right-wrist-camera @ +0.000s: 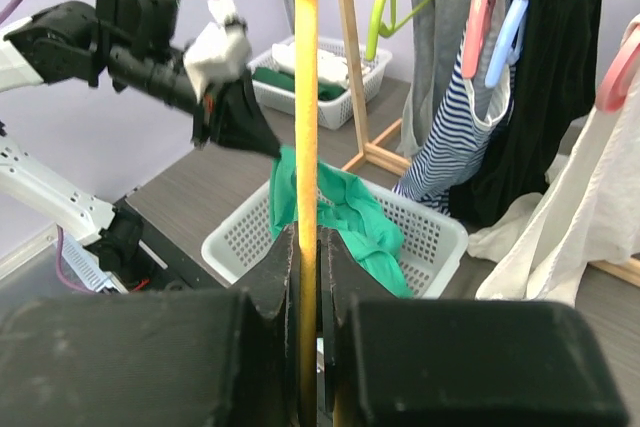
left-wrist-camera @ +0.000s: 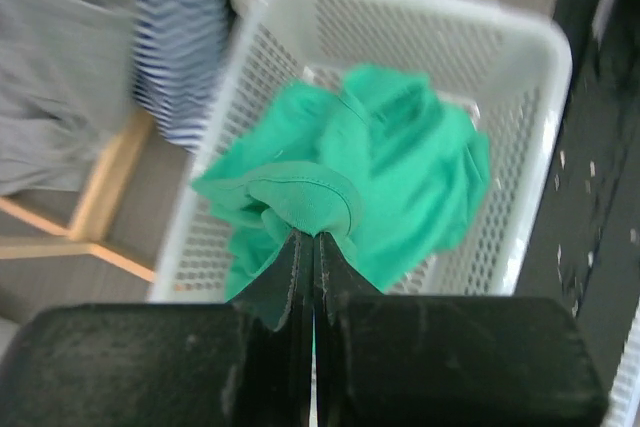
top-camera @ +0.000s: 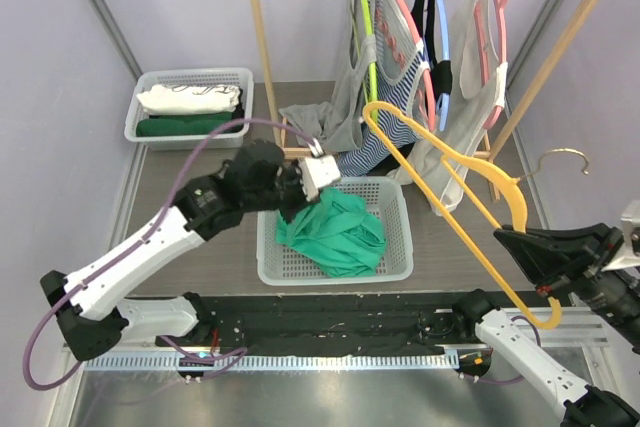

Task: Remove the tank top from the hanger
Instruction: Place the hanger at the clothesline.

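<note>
The green tank top [top-camera: 335, 232] [left-wrist-camera: 400, 167] [right-wrist-camera: 350, 212] is bunched over the white mesh basket [top-camera: 335, 277] [left-wrist-camera: 560, 57] [right-wrist-camera: 440, 232]. Most of it lies inside. My left gripper [top-camera: 305, 202] [left-wrist-camera: 313, 235] is shut on a fold at the cloth's upper edge, just above the basket's far-left side. The yellow hanger [top-camera: 415, 169] [right-wrist-camera: 306, 97] is bare and held in the air to the right of the basket. My right gripper [top-camera: 503, 240] [right-wrist-camera: 310, 232] is shut on its thin bar.
A wooden clothes rack [top-camera: 262, 47] stands behind the basket. On it hang a grey top [top-camera: 345, 107], a striped top [top-camera: 395, 97], a black garment [top-camera: 440, 67] and a white one [top-camera: 470, 97]. A second basket [top-camera: 190, 107] with folded clothes sits at the back left.
</note>
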You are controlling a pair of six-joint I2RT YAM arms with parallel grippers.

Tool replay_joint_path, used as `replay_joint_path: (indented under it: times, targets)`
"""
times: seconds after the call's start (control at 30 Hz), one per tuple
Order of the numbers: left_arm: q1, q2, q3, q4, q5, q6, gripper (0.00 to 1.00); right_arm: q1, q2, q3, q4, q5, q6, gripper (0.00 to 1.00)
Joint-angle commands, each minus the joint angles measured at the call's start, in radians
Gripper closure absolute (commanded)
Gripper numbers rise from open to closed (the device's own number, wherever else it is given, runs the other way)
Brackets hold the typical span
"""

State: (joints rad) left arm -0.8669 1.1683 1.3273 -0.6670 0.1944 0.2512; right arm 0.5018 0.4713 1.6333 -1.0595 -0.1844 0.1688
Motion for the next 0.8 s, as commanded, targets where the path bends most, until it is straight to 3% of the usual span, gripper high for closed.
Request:
replay_joint_path:
  times: [0.0,0.23,0.27,0.3,0.33,0.37,0.5,0.57,0.77]
  targets:
    - [-0.053,0.019,-0.105,-0.006,-0.023,0.108,1.00,-0.002,0.043,-0.027,0.085,0.003,-0.011,0.99]
    - [-0.060,0.086,-0.262,0.096,-0.108,0.164,1.00,-0.002,0.058,-0.050,0.092,0.003,-0.037,0.99]
    - [-0.060,0.096,-0.275,0.105,-0.105,0.163,0.91,-0.002,0.062,-0.052,0.092,0.003,-0.038,0.99]
    - [-0.060,0.128,-0.283,0.101,-0.087,0.171,0.74,-0.002,0.066,-0.050,0.087,0.002,-0.040,0.99]
    - [-0.060,0.140,-0.296,0.092,-0.072,0.181,0.57,-0.003,0.066,-0.050,0.087,0.002,-0.040,0.99]
    - [-0.061,0.155,-0.304,0.084,-0.063,0.183,0.32,-0.003,0.067,-0.047,0.085,0.005,-0.038,0.99]
    - [-0.066,0.182,-0.362,0.133,-0.085,0.188,0.17,-0.002,0.067,-0.032,0.084,0.000,-0.035,0.99]
    - [-0.072,0.192,-0.396,0.156,-0.099,0.195,0.04,-0.002,0.072,-0.023,0.079,0.000,-0.034,0.99]
    - [-0.130,0.170,-0.467,0.164,-0.147,0.211,0.00,-0.002,0.079,-0.010,0.079,-0.007,-0.038,0.99]
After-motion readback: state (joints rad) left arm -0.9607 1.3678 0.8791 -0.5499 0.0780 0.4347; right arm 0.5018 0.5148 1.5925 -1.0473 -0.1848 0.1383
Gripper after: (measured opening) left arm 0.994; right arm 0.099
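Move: The left hand, still pinching an edge of the green tank top, is over the grey basket, whose middle with the heaped rest of the tank top lies about 3 cm ahead, 7 cm right and 24 cm below. The grey top's hem is some 27 cm ahead and 3 cm right. The right hand holds the yellow hanger; from it the clothesline's middle is roughly 42 cm ahead, 13 cm left and 12 cm higher, the basket about 19 cm ahead, 27 cm left, 41 cm below. Letting go of the pinched green cloth, the left fingers open wide in the later half of a fast descent of about 22 cm into the basket; the hand also drifts slightly back and left, and its wrist tips some 30 degrees so the fingertips point more steeply down. The right hand keeps its grip on the yellow hanger and eases a couple of centimetres forward and a little left, towards the clothesline. ##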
